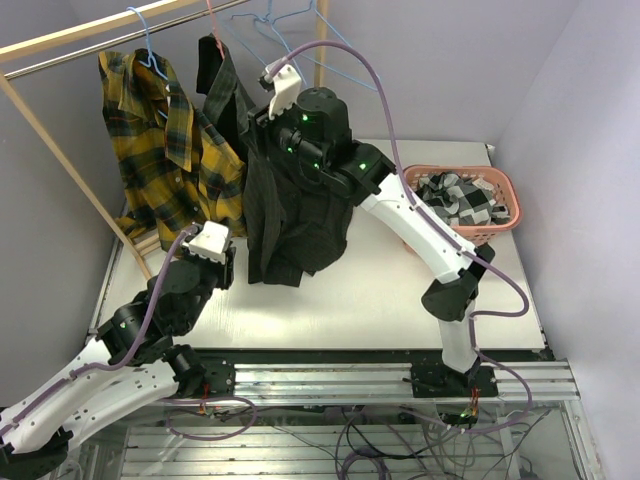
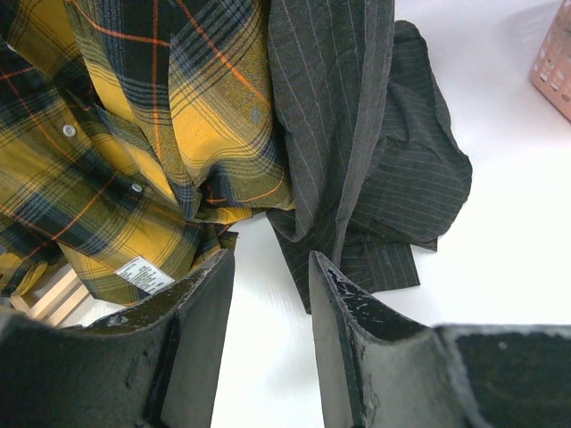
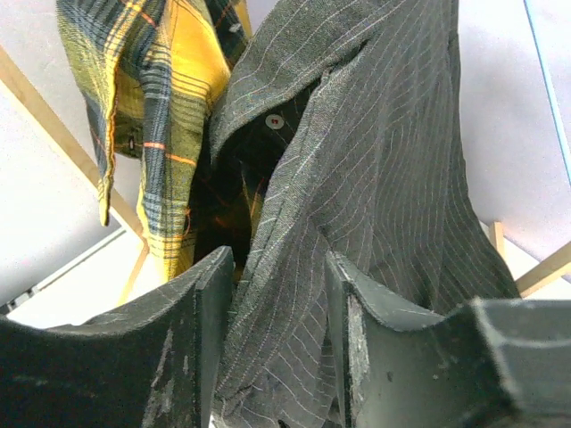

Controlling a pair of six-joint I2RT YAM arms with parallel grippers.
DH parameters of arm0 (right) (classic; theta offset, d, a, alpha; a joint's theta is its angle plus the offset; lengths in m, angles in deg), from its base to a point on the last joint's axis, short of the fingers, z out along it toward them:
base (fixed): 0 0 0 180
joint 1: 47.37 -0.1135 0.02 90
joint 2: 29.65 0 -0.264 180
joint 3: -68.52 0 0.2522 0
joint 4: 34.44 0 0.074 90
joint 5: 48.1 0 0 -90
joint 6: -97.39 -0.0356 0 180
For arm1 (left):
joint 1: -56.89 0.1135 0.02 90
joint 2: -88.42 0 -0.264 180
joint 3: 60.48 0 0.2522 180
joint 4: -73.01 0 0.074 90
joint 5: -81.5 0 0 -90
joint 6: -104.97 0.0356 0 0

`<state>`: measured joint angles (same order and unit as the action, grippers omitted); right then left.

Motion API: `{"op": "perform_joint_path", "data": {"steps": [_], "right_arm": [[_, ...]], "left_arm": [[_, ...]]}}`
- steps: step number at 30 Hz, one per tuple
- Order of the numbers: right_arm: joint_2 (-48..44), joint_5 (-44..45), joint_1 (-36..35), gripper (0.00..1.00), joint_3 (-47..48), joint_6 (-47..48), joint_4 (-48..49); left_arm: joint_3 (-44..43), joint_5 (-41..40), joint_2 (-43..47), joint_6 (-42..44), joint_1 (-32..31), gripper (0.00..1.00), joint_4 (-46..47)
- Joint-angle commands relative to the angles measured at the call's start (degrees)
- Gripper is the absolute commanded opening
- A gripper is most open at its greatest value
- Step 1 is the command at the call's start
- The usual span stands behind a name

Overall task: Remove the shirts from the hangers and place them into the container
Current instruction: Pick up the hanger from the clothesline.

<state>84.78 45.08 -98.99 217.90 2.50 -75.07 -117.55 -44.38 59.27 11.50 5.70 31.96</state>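
A yellow-and-black plaid shirt (image 1: pixel 170 150) (image 2: pixel 134 134) (image 3: pixel 169 116) hangs on a light blue hanger (image 1: pixel 147 45). Beside it a dark pinstriped shirt (image 1: pixel 290 220) (image 2: pixel 357 134) (image 3: pixel 375 160) hangs from a pink hanger (image 1: pixel 210 22), its hem hanging above the table. My right gripper (image 1: pixel 262 112) (image 3: pixel 278 254) is raised at that shirt's upper part, jaws apart with a fold of pinstriped cloth lying loosely between them. My left gripper (image 1: pixel 225 258) (image 2: pixel 272 259) hovers well above the table in front of both shirts' lower parts, open and empty. The salmon-pink container (image 1: pixel 500 185) (image 2: pixel 558 62) holds a black-and-white checked shirt (image 1: pixel 460 200).
The wooden rack has a top rail (image 1: pixel 90 35) and a slanted leg (image 1: pixel 60 150) (image 3: pixel 36 98) at left. Empty light blue hangers (image 1: pixel 290 30) (image 3: pixel 544 71) hang further right on the rail. The white table (image 1: pixel 380 290) ends at walls on the left and right.
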Motion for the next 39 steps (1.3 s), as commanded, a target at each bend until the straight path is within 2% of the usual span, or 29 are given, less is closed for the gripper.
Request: {"op": "perform_joint_path", "data": {"steps": [1, 4, 10, 14, 17, 31, 34, 35, 36, 37, 39], "right_arm": [[0.83, 4.35, 0.09, 0.41, 0.66, 0.82, 1.33], [-0.23, 4.47, 1.73, 0.31, -1.43, 0.08, 2.53], [-3.22, 0.55, 5.48, 0.21, -6.46, -1.87, 5.91], [-2.87, -2.14, 7.41, 0.07, -5.74, -2.84, 5.85], [-4.09, -3.5, 7.84, 0.01, -8.22, -2.76, 8.85], [-6.7, -6.23, 7.89, 0.0, -7.73, -0.79, 15.54], [-7.63, -6.09, 7.85, 0.0, -8.42, -0.33, 16.96], [-7.79, -6.06, 7.83, 0.0, -8.5, -0.24, 17.3], [-7.88, -6.01, 7.83, 0.0, -8.53, -0.29, 17.72], [-7.98, -6.1, 7.84, 0.0, -8.4, -0.23, 18.06], [-8.23, -6.18, 7.83, 0.0, -8.62, -0.25, 19.08]], "left_arm": [[-1.17, -0.95, 0.46, -0.23, 0.02, 0.5, 0.26], [-1.12, -0.86, 0.44, -0.22, 0.05, 0.5, 0.3], [-0.99, -0.78, 0.35, 0.03, -0.03, 0.5, 0.63], [-1.14, -0.73, 0.05, -0.04, -0.03, 0.5, 0.48], [-1.1, -0.77, -0.01, -0.05, 0.03, 0.5, 0.48], [-1.06, 0.07, 0.15, 0.11, 0.03, 0.55, 0.94], [-1.07, 0.33, 0.07, -0.05, 0.03, 0.6, 1.16], [-1.07, 0.55, 0.0, -0.08, 0.02, 0.65, 1.21], [-1.03, 0.77, 0.05, -0.25, 0.02, 0.86, 1.49], [-0.91, 1.22, 0.09, -0.31, 0.01, 0.99, 1.75], [-0.73, 2.9, 0.14, -0.08, 0.09, 0.99, 2.22]]}}
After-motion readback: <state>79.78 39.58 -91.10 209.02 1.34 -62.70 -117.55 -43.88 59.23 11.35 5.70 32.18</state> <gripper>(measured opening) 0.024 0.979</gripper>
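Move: The dark pinstriped shirt's front edge hangs right at my right hand's half-open fingers, about 3 cm ahead, 1 cm to the right and 2 cm below. The yellow plaid shirt hangs some 16 cm to that hand's left and 4 cm farther out. The empty blue hangers are roughly 12 cm ahead, 6 cm right and 6 cm higher. From my left hand, the edge is around 17 cm ahead, 9 cm right and 13 cm up. I slide my right hand forward and to the right, dipping a little (about 6 cm out, 4 cm across), while shutting its fingers to pinch the dark shirt's front edge. Keeping that grip, I raise the hand some 5 cm, drawing back slightly. My left hand stays where it is below the shirts and spreads its fingers wide at the very end. ##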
